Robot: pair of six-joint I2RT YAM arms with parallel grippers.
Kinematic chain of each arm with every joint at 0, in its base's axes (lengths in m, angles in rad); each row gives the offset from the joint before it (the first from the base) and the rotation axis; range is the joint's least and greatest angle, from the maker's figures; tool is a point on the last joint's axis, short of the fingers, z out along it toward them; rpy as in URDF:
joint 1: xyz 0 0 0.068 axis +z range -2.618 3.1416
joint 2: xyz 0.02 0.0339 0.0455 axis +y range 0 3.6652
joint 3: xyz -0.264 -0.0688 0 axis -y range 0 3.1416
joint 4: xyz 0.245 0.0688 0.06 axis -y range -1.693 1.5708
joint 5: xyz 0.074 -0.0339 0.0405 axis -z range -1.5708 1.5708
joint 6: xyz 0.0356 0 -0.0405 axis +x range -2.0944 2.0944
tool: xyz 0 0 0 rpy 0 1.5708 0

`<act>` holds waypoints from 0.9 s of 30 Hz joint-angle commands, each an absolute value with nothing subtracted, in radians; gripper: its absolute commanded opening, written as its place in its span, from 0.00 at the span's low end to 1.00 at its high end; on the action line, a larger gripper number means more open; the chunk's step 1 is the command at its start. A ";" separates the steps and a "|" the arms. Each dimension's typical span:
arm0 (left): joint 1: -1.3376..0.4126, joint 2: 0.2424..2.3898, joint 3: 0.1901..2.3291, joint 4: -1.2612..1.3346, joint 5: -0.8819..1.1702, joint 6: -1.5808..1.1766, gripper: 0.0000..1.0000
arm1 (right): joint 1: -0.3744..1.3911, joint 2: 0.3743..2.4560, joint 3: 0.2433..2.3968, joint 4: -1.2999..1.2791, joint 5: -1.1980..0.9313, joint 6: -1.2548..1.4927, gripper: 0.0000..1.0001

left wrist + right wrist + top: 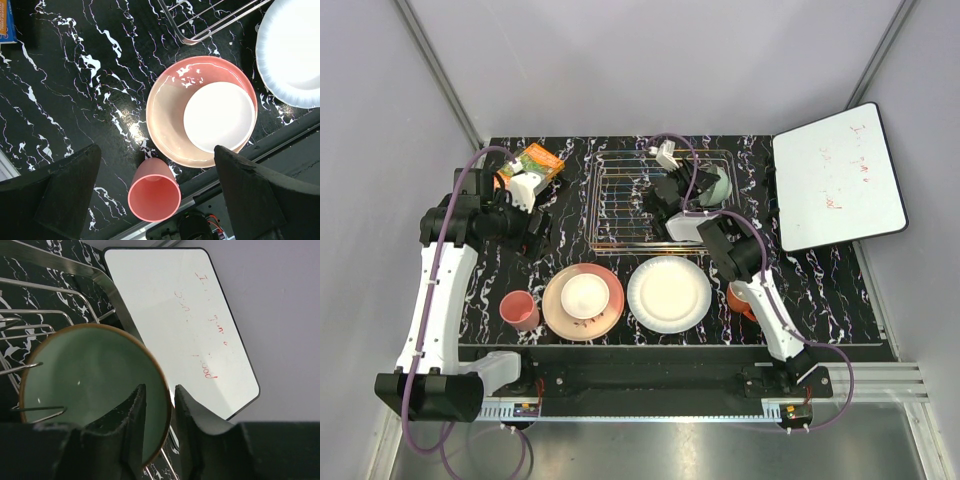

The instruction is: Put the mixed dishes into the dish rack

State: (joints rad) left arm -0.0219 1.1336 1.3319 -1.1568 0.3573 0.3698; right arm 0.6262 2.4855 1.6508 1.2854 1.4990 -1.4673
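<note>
The pale green bowl [85, 375] stands on edge in the right end of the wire dish rack [620, 200]. My right gripper [159, 400] straddles its brown rim, one finger inside and one outside, jaws parted with a gap on each side. My left gripper [160, 192] hangs wide open above the pink tumbler [154, 196], which stands upright beside the pink-cream plate [167, 120]. A cream bowl [219, 116] rests on that plate. The white plate [669, 293] lies to its right, and the orange mug [738, 298] is partly hidden behind my right arm.
A white board [835, 175] with red writing lies at the right, just past the rack. An orange-green snack packet [537, 160] sits at the back left. The table's front edge and metal rail [280, 140] run close to the tumbler and the plates.
</note>
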 commanded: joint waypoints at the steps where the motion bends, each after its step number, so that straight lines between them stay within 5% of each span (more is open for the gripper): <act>1: -0.026 1.118 1.347 -1.137 0.342 0.380 0.99 | 0.655 2.473 1.704 1.572 1.577 -1.456 0.38; 7: -0.025 1.115 1.336 -1.137 0.342 0.384 0.99 | 0.658 2.465 1.709 1.574 1.589 -1.479 0.82; 15: -0.026 1.120 1.335 -1.124 0.334 0.390 0.99 | 0.762 2.207 1.660 1.575 1.630 -1.566 0.88; 17: -0.026 1.121 1.319 -1.111 0.324 0.391 0.99 | 0.863 2.133 1.622 1.575 1.654 -1.623 0.97; 27: -0.025 1.242 1.250 -0.924 0.310 0.368 0.99 | 1.287 1.937 1.646 1.580 1.713 -1.966 1.00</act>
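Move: The green bowl stands in the rack's right part, its near rim between the right fingers, its middle about 5 cm ahead, 1 cm to the right and roughly level. From that hand the white bowl lies some 26 cm back, 29 cm left and 8 cm lower; the white plate is about 25 cm back, 10 cm left and 11 cm lower. From the left hand the green bowl is roughly 30 cm ahead, 41 cm right and 10 cm lower. The right hand stays by the rack while its already part-open fingers spread wide around the green bowl's near rim, drifting only about 2 cm left, then it comes free and sweeps fast up, back and left, some 35 cm in all, away from the bowl towards the side where the white bowl stands, while the wrist swings about 35 degrees counter-clockwise. Near the end the left hand, empty and wide open, starts to sink and ease forward by 2 to 3 cm, touching nothing. ##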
